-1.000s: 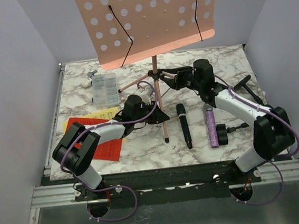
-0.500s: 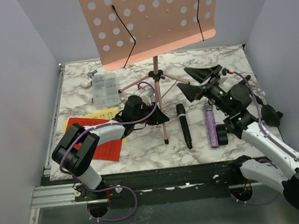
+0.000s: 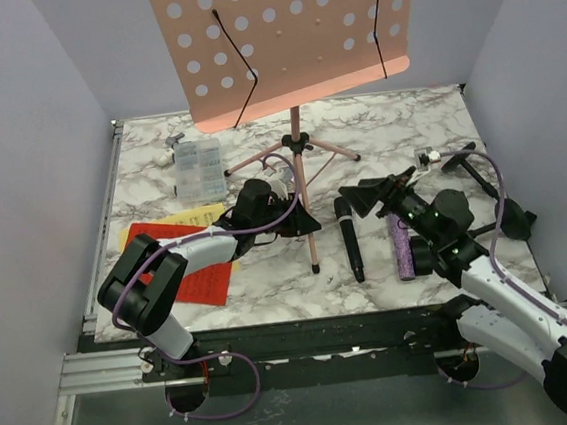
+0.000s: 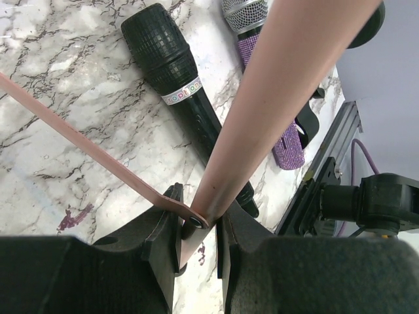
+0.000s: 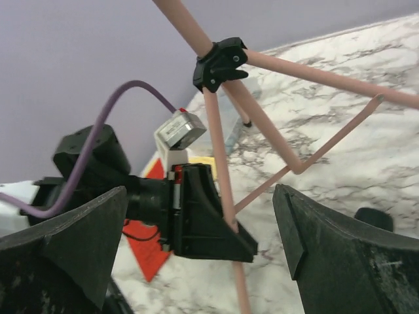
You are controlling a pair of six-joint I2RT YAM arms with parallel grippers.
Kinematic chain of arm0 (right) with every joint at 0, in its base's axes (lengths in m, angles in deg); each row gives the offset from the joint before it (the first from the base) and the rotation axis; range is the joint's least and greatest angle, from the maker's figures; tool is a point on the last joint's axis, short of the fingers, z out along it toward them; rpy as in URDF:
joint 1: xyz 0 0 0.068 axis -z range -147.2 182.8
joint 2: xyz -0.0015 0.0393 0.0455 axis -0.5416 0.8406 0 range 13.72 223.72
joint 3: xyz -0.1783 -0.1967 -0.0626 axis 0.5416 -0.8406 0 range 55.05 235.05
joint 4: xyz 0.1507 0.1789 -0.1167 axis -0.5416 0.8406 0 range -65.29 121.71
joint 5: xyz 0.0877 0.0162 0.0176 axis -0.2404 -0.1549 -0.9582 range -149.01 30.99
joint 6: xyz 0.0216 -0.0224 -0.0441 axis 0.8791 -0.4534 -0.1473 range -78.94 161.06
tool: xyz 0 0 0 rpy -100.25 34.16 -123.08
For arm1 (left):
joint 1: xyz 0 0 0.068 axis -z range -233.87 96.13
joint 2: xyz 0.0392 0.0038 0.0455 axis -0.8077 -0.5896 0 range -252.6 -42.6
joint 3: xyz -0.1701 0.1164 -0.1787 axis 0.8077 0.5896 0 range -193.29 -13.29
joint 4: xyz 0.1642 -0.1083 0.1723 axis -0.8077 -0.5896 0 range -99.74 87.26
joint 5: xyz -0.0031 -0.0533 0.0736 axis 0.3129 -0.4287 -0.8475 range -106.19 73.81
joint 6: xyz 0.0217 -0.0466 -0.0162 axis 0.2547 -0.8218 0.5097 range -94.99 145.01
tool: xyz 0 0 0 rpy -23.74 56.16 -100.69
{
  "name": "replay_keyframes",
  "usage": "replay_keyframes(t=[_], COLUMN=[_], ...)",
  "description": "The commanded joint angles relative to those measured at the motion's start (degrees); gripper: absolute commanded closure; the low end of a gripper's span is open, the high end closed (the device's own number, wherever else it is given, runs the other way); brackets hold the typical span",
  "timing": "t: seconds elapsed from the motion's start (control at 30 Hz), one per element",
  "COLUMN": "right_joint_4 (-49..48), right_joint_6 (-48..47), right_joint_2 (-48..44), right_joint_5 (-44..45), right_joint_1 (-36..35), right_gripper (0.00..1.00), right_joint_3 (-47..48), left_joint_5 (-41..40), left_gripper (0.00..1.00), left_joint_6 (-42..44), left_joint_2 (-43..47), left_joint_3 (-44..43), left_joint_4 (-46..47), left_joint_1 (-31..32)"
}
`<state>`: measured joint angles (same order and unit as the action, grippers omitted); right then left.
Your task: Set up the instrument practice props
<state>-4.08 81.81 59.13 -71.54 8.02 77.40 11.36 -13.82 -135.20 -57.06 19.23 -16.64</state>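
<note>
The pink perforated music rack [image 3: 287,41] stands on thin tripod legs [image 3: 304,185] at the table's middle back. My left gripper [image 3: 302,221] is shut on the near tripod leg [image 4: 281,98], low on it, as the left wrist view [image 4: 196,229] shows. The black microphone [image 3: 349,238] and purple glitter microphone [image 3: 401,246] lie side by side right of that leg. My right gripper [image 3: 374,196] is open and empty above the microphones, facing the tripod [image 5: 219,62]. Red [image 3: 183,267] and yellow [image 3: 189,219] music sheets lie flat at the left. Two black mic holders [image 3: 457,164] [image 3: 517,221] lie at the right.
A clear plastic compartment box [image 3: 200,168] sits at the back left beside the tripod. The grey enclosure walls stand close on both sides. The metal rail [image 3: 307,349] runs along the near edge.
My right arm has pulled back from the tripod hub toward the near right, its gripper open. The rack shifted slightly right. My left gripper has held the leg throughout.
</note>
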Motion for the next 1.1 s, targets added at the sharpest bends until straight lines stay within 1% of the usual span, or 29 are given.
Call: replay_keyframes(t=[0.0,0.13,0.2,0.3,0.4,0.47,0.7,0.8,0.9,1.0,1.03,1.07], right_joint_4=[9.1,2.5,0.7,0.0,-5.5,-8.1,-12.5,-15.8,-18.7,-22.8,-23.9,-24.9], right_joint_6=[-15.6,-14.0,-14.1,-14.3,-13.2,-11.9,-10.4,-10.4,-10.2,-9.8,-9.7,-9.5], right_joint_2=[8.1,13.7,17.0,23.7,28.6,31.0,38.4,39.4,40.7,41.9,42.4,42.7], right_joint_5=[-2.8,-5.5,-6.5,-10.6,-10.7,-10.4,-9.8,-7.8,-6.9,-5.8,-5.4,-4.3], right_joint_1=[0.0,-1.0,-1.1,-1.6,-3.0,-3.1,-4.0,-4.8,-6.0,-7.2,-7.5,-7.7], right_gripper=[0.00,0.00,0.01,0.08,0.12,0.18,0.39,0.40,0.44,0.49,0.53,0.62], right_joint_3=[4.2,6.6,8.9,14.3,16.1,17.2,21.5,20.5,19.7,18.1,17.7,17.2], left_joint_5=[-2.4,-3.4,-3.9,-4.1,-4.1,-4.2,-4.8,-4.5,-4.8,-5.4,-5.5,-5.9], left_gripper=[0.96,0.94,0.94,0.94,0.96,0.98,0.98,0.97,0.95,0.90,0.90,0.89], left_joint_6=[0.0,1.4,1.7,2.1,2.4,2.7,3.3,3.5,3.8,4.0,4.0,4.1], left_joint_2=[0.1,0.9,1.1,1.0,0.6,0.4,-0.2,-0.6,-0.6,-0.2,-0.1,0.2], left_joint_3=[0.8,0.6,0.8,1.0,1.0,1.0,0.7,0.5,0.8,1.2,1.3,1.4], left_joint_4=[-12.7,-13.8,-14.0,-14.3,-14.6,-14.7,-15.4,-15.8,-15.9,-16.2,-16.5,-16.8], left_joint_1=[0.2,0.2,0.2,0.3,0.2,0.3,0.2,0.3,0.3,0.2,0.2,0.2])
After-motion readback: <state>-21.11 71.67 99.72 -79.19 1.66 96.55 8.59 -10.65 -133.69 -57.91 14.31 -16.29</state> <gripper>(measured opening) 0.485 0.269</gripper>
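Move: About 9 cm ahead of the right hand, 12 cm to its left and 4 cm below lies the upper part of the music stand's front leg. The black hub where the legs meet is some 14 cm ahead, 12 cm left and level in height; the black microphone lies on the table about 2 cm ahead, 1 cm to the right and 24 cm down. From the left hand, gripping that leg low down, the same upper stretch is roughly 6 cm ahead, straight in line sideways and 11 cm up. Reaching left and forward with the right hand, some 10 cm left and 8 cm out, to the front leg between the hub and the left hand; it sinks about 5 cm early on, then rises slightly. The wrist swings about 15 degrees counter-clockwise as the wide-open fingers close to roughly half, one on either side of the leg. The left hand keeps its pinch lower on the leg, barely moving. ##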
